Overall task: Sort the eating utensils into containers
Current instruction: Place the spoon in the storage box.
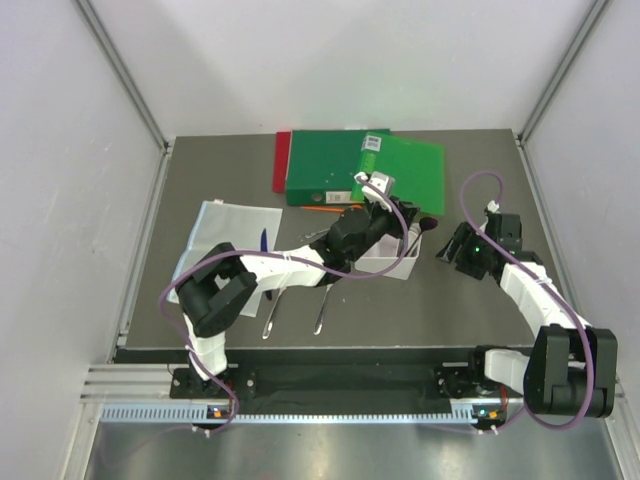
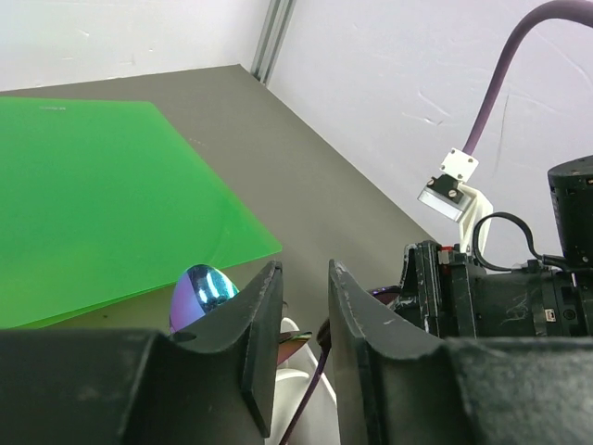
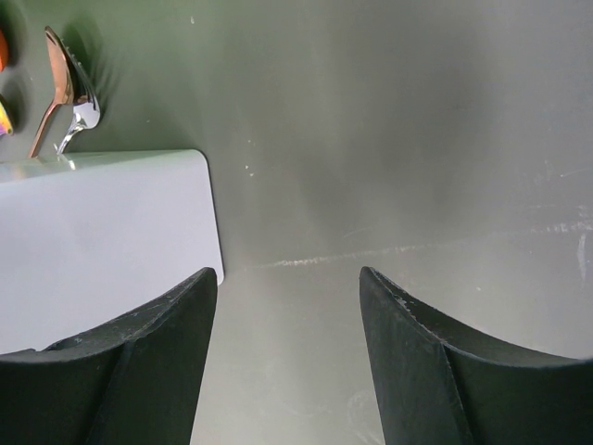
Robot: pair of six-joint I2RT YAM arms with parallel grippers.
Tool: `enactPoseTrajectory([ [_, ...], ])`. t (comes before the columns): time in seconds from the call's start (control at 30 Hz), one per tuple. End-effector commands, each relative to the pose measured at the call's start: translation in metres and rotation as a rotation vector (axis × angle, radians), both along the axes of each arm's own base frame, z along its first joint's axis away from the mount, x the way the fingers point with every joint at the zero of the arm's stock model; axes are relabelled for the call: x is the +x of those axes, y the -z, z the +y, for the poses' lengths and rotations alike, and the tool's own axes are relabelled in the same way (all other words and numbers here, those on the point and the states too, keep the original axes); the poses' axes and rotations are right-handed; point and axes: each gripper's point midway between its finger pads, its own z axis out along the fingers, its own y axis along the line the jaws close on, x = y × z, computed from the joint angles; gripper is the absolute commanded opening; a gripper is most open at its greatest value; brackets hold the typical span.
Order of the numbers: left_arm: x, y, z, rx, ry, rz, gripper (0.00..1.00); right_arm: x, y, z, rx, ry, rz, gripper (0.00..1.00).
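Note:
The white bin [image 1: 385, 268] stands mid-table, and my left gripper [image 1: 392, 225] hovers over its right end. In the left wrist view that gripper [image 2: 304, 269] is open by a narrow gap. A thin purple utensil [image 2: 305, 393] runs below the gap into the bin [image 2: 301, 385], touching neither finger. A rainbow spoon bowl [image 2: 199, 292] sticks up to the left. My right gripper [image 1: 452, 245] is open and empty just right of the bin; in its own view [image 3: 287, 273] the bin [image 3: 111, 241] lies at the left with a spoon [image 3: 85, 111] beyond.
Two silver utensils [image 1: 274, 305] [image 1: 321, 308] lie on the table in front of the bin. A dark blue one [image 1: 263, 240] rests by the clear sheet [image 1: 215, 235]. An orange one [image 1: 322, 209] lies beside the green folder [image 1: 400, 170] and the red folder [image 1: 281, 160].

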Motion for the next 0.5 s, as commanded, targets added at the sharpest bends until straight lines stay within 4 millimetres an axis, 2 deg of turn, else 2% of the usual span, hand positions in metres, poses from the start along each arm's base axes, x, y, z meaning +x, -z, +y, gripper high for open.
enactPoseTrajectory([
  [0.0, -0.004, -0.029, 0.002, -0.044, 0.005, -0.047, 0.33, 0.006, -0.008, -0.003, -0.012, -0.004, -0.055, 0.63],
  [0.13, -0.004, -0.030, 0.003, -0.039, -0.003, -0.052, 0.35, 0.006, -0.007, -0.003, -0.011, -0.005, -0.055, 0.63],
  [0.2, -0.003, -0.033, 0.007, -0.039, -0.011, -0.056, 0.40, 0.007, -0.008, -0.003, -0.012, -0.006, -0.058, 0.63],
  [0.23, -0.003, -0.036, 0.008, -0.035, -0.014, -0.066, 0.46, 0.008, -0.007, -0.004, -0.012, -0.004, -0.058, 0.63],
  [0.33, -0.001, -0.054, 0.011, -0.034, -0.030, -0.094, 0.53, 0.008, -0.006, -0.004, -0.014, -0.006, -0.056, 0.63],
  [0.37, 0.000, -0.071, 0.012, -0.054, -0.036, -0.114, 0.53, 0.008, -0.005, -0.003, -0.013, -0.007, -0.055, 0.64],
  [0.43, 0.005, -0.082, 0.014, -0.045, -0.043, -0.122, 0.54, 0.008, -0.006, -0.004, -0.012, -0.004, -0.056, 0.63],
  [0.47, 0.007, -0.103, 0.016, -0.071, -0.049, -0.144, 0.54, 0.008, -0.006, -0.003, -0.010, -0.004, -0.056, 0.64],
])
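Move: Just below the left hand, the spoon leans in the storage box, its middle some 3 cm to the right, 1 cm back and 10 cm down. The box's middle is about 3 cm to the left, 2 cm back and 16 cm down; the light green folder's middle lies roughly 20 cm straight ahead and 20 cm down. From the right hand, the spoon is about 10 cm left, 4 cm ahead and 7 cm up. Opening its already parted fingers wider, from about a third to just over half, the left hand at first stays in place above the box, still pointing forward and right. Only towards the end does it start to lift slowly off the leaning spoon, rising about 1 cm with hardly any turn of the wrist. ##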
